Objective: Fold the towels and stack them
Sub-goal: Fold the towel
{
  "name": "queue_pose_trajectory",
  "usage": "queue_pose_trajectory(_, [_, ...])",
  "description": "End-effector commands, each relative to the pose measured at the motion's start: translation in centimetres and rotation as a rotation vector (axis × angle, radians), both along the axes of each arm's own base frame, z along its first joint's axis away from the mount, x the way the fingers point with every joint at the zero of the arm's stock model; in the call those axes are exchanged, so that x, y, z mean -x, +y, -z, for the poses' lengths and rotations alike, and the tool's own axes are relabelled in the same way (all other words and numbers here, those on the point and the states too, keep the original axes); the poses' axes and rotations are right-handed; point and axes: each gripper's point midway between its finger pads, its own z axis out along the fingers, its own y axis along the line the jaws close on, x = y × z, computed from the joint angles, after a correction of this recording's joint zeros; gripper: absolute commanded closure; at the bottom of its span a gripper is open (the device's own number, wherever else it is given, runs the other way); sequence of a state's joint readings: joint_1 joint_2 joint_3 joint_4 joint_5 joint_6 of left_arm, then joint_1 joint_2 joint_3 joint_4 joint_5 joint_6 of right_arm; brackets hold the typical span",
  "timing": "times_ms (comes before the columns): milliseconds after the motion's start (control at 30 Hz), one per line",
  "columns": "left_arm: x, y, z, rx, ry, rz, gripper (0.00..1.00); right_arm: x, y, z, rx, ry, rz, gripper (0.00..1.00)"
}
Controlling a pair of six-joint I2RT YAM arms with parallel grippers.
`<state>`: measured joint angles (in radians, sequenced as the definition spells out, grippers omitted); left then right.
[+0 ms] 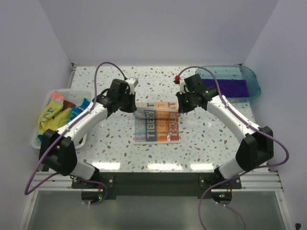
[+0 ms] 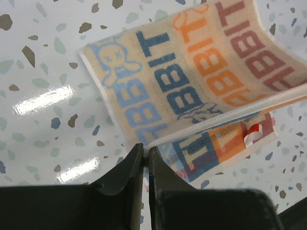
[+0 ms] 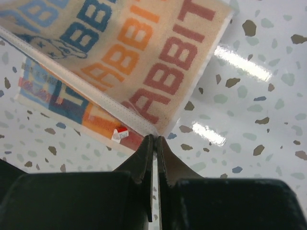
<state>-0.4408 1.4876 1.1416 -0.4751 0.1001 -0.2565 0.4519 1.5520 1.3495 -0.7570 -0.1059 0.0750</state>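
A white towel with coloured "RABBIT" lettering (image 1: 157, 123) lies mid-table with its far edge lifted off the surface and curling over the flat part. My left gripper (image 1: 134, 106) is shut on the lifted left corner; in the left wrist view the corner sits pinched between the tips of that gripper (image 2: 145, 147), with the RABBIT towel (image 2: 201, 72) hanging beyond. My right gripper (image 1: 180, 106) is shut on the lifted right corner, pinched at the tips of the gripper (image 3: 156, 138) under the same towel (image 3: 139, 52). A purple towel (image 1: 225, 88) lies in the teal tray.
A teal tray (image 1: 251, 79) stands at the back right. A white basket (image 1: 42, 115) at the left holds several crumpled towels, yellow, blue and brown (image 1: 57, 114). A small red-and-white tag (image 3: 120, 134) shows on the towel's lower layer.
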Motion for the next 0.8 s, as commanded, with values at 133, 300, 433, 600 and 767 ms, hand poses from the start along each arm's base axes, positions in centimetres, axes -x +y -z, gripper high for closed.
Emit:
queue_pose_trajectory(133, [4.8, 0.5, 2.1, 0.017, 0.092, -0.024, 1.0, 5.6, -0.4, 2.6, -0.022, 0.121, 0.027, 1.0])
queue_pose_trajectory(300, [8.7, 0.3, 8.2, 0.033, 0.236, -0.034, 1.0, 7.8, -1.3, 7.8, 0.001, 0.213, 0.081, 1.0])
queue_pose_trajectory(433, [10.0, 0.7, 10.6, 0.012, 0.279, -0.067, 1.0, 8.4, -1.2, 10.1, -0.002, 0.259, 0.102, 1.0])
queue_pose_trajectory(600, [10.6, 1.5, 12.1, -0.023, 0.306, -0.089, 1.0, 8.7, -1.2, 12.1, 0.007, 0.299, 0.106, 1.0])
queue_pose_trajectory(767, [10.6, 1.4, 11.9, -0.018, 0.3, -0.084, 0.97, 9.3, -1.1, 13.3, 0.008, 0.333, 0.11, 1.0])
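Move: Near the table's front, below and behind the pinched far edge, lies the bottom layer's near edge: its left corner is about 13 cm back from the left hand, straight behind it and 13 cm down. Its right corner is some 11 cm back, 1 cm right and 14 cm below the right hand, with the red-white tag about 3 cm left of it and 2 cm farther out. The folded purple towel lies 13 cm ahead, 20 cm right and 13 cm below the right hand. Drawing the towel's pinched edge back and down towards the near edge, both hands travel together, the left about 11 cm each way, the right some 9 cm back and 12 cm down. Their wrists tip the fingers nearly 20 degrees steeper; the backward travel ends first, and the right hand sinks a few centimetres more. Both keep their shut grip on the corners. ##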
